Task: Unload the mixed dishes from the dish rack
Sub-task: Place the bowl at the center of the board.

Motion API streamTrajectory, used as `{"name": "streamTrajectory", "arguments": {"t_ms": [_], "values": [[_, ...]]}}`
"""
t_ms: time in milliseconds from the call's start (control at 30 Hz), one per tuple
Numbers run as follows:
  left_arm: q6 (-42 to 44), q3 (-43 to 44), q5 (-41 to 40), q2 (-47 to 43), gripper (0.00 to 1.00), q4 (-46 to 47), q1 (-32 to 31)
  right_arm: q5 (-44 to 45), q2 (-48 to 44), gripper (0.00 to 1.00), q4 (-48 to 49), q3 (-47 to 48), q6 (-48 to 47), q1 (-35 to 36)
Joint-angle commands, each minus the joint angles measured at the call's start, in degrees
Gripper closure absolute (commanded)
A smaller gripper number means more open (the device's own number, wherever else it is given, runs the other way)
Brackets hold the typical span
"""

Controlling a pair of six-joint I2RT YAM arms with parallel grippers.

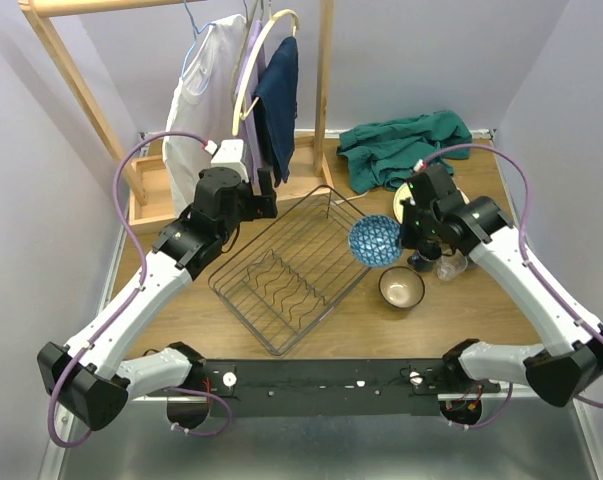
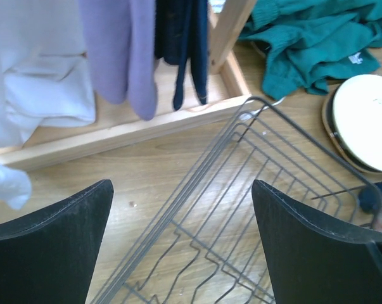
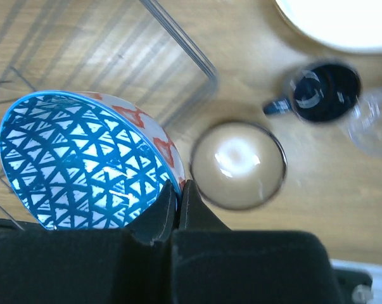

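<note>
The black wire dish rack lies in the middle of the table with nothing in it. My right gripper is shut on the rim of the blue-and-white patterned bowl, which hangs tilted over the rack's right edge. Below it on the table stand a dark bowl with a cream inside, a dark cup and a clear glass. The cream plates lie stacked behind them. My left gripper hangs open above the rack's far left corner, holding nothing.
A wooden clothes rack with hanging garments stands at the back left, its base just beyond the dish rack. A green cloth is heaped at the back right, next to the plates.
</note>
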Motion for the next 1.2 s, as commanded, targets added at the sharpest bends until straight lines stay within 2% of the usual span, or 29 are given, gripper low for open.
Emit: {"name": "streamTrajectory", "arguments": {"t_ms": [0, 267, 733, 1000, 1167], "values": [[0.55, -2.5, 1.85, -1.65, 0.01, 0.48, 1.83, 3.65, -4.52, 0.99, -8.38, -3.49, 8.13, -0.64], [0.81, -3.12, 2.91, -1.56, 0.01, 1.01, 2.71, 5.77, -10.85, 0.99, -9.8, -13.05, 16.21, -0.99], [1.16, -4.52, 3.26, -3.67, 0.01, 0.05, 2.89, 7.88, -14.72, 0.99, 0.83, -26.68, 20.27, -2.75], [1.87, -4.96, 2.38, -5.25, 0.01, -1.27, 3.06, 7.7, -15.25, 0.99, 8.91, -32.05, 20.62, -4.42], [2.3, -4.7, 2.38, -5.69, 0.01, -1.71, 3.24, 7.53, -16.66, 0.99, 10.68, -35.13, 21.76, -5.91]]}}
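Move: The right hand still holds the blue bowl by its rim. The brown bowl it is being taken to stands about 4 cm back, 4 cm right and 18 cm below. Of that brown bowl, the navy mug is some 7 cm farther out and 5 cm right, the glass 6 cm farther out and 13 cm right, and the rack's middle 5 cm farther out and 28 cm left. From the left hand, the brown bowl lies roughly 11 cm back, 36 cm right and 25 cm below. Down and back to the right, the right hand carries the blue bowl towards the brown bowl, sinking about 12 cm in all. Its backward travel, some 8 cm, comes first, then it eases about 2 cm forward while still descending. The wrist turns roughly 25 degrees clockwise and the shut fingers keep their pinch on the rim. ##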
